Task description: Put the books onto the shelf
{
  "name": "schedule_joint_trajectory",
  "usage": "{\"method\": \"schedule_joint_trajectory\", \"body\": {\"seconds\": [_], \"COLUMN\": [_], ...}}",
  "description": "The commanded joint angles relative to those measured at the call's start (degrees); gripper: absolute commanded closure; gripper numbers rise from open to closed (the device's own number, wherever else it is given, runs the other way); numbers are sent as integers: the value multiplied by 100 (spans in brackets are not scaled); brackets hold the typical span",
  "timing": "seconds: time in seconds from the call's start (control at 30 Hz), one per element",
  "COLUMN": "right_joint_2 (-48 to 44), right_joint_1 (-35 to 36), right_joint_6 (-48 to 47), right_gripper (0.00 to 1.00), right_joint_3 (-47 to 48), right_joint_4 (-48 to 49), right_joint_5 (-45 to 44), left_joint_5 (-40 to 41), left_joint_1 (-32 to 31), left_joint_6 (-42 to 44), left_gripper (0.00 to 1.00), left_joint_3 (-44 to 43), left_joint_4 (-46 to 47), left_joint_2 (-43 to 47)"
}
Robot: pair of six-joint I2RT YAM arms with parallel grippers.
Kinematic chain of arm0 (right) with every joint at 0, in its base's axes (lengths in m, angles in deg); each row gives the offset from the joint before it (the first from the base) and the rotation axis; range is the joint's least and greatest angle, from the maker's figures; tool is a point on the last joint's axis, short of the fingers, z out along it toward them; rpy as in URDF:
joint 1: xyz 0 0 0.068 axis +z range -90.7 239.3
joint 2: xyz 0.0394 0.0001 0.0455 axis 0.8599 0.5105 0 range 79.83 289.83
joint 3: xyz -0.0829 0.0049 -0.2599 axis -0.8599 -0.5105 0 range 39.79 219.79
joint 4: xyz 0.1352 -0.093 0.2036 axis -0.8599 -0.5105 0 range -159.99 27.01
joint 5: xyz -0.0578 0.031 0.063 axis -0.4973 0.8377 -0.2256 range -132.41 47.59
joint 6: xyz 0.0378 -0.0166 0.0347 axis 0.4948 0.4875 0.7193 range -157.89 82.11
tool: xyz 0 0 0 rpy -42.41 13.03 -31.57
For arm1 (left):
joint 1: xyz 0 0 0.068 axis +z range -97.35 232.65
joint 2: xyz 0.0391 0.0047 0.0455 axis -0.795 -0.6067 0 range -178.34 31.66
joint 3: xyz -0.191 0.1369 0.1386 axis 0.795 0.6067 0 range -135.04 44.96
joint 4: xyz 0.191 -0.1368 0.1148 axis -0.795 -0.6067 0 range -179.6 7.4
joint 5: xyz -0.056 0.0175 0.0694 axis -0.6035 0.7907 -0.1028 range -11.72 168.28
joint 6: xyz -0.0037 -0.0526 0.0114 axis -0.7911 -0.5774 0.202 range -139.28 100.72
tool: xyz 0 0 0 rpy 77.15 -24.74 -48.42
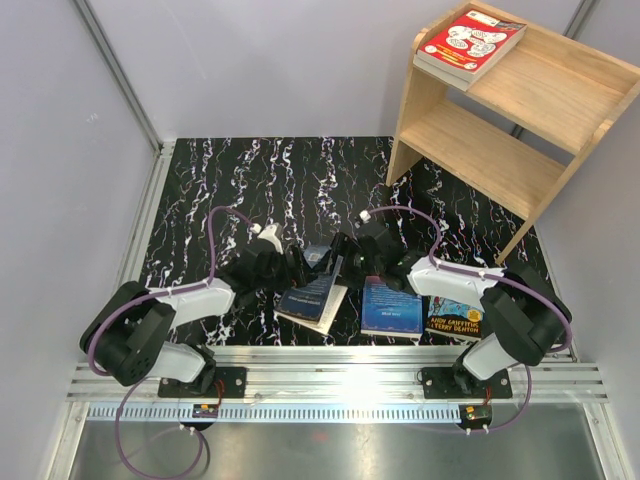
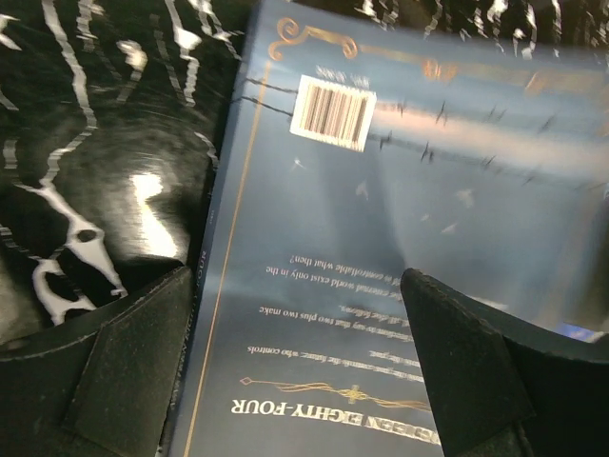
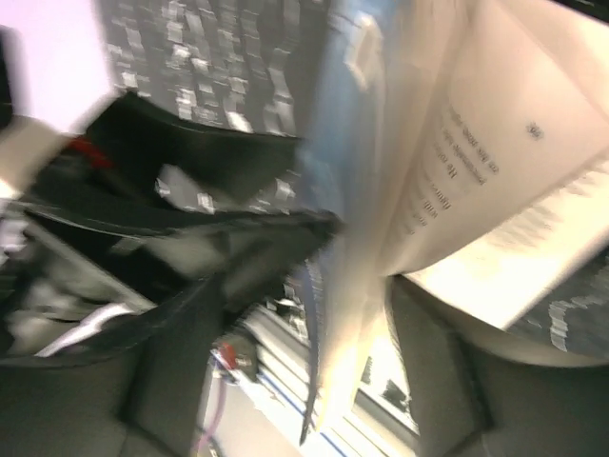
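Note:
A dark blue-grey book lies near the table's front, part-open, with its cover lifted toward the right arm. In the left wrist view its back cover with a barcode fills the frame. My left gripper stands open over it, one finger beside the spine and the other over the cover. My right gripper is open, with the raised cover's edge and cream pages between its fingers. A red book lies on top of the wooden shelf.
A plain blue book and a blue-yellow Treehouse book lie flat right of the dark one, near the right arm's base. The shelf stands at the back right against grey walls. A metal rail runs along the table's front edge.

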Motion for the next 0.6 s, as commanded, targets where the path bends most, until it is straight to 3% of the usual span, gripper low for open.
{"method": "schedule_joint_trajectory", "body": {"seconds": [0.0, 0.13, 0.3, 0.43, 0.53, 0.57], "right_joint_2": [-120, 21, 13, -154, -286, -304], "right_joint_1": [176, 184, 202, 219, 220, 220], "right_joint_6": [154, 198, 216, 75, -30, -48], "right_gripper": [28, 53, 58, 71, 85, 95], "right_joint_3": [403, 201, -115, -195, -204, -221], "right_joint_4": [837, 941, 925, 574, 266, 187], "right_joint_5": [239, 248, 230, 3, -138, -156], "left_joint_5": [-985, -993, -1011, -1011, -1029, -1037], "left_joint_1": [-166, -158, -158, -140, -131, -140], "left_joint_6": [-286, -286, -286, -286, -286, -286], "left_gripper": [8, 8, 8, 8, 8, 8], "left_joint_3": [169, 169, 187, 195, 195, 195], "left_joint_4": [-100, -91, -65, -56, -47, -38], "left_joint_2": [-214, -214, -205, -205, -206, -205]}}
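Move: The blue Nineteen Eighty-Four book lies half open between the grippers, its right edge propped up and already between the right hand's fingers. Its middle is some 6 cm left of the right hand, 4 cm back and 4 cm lower. The face-down blue-orange book is about 12 cm right and 9 cm back; the Treehouse book is roughly 26 cm right and 10 cm back. From the left hand, the propped book's middle is about 4 cm right and 3 cm back. The book's propped-up right part, cover and thick page block, is pinched as the right fingers close from wide to under half open, one on the cover side and one in among the pages. The right hand rises about 1.5 cm with a slight push forward and left, then sinks back to nearly where it began. The left hand keeps its place, fingers still open at the book's left side. ##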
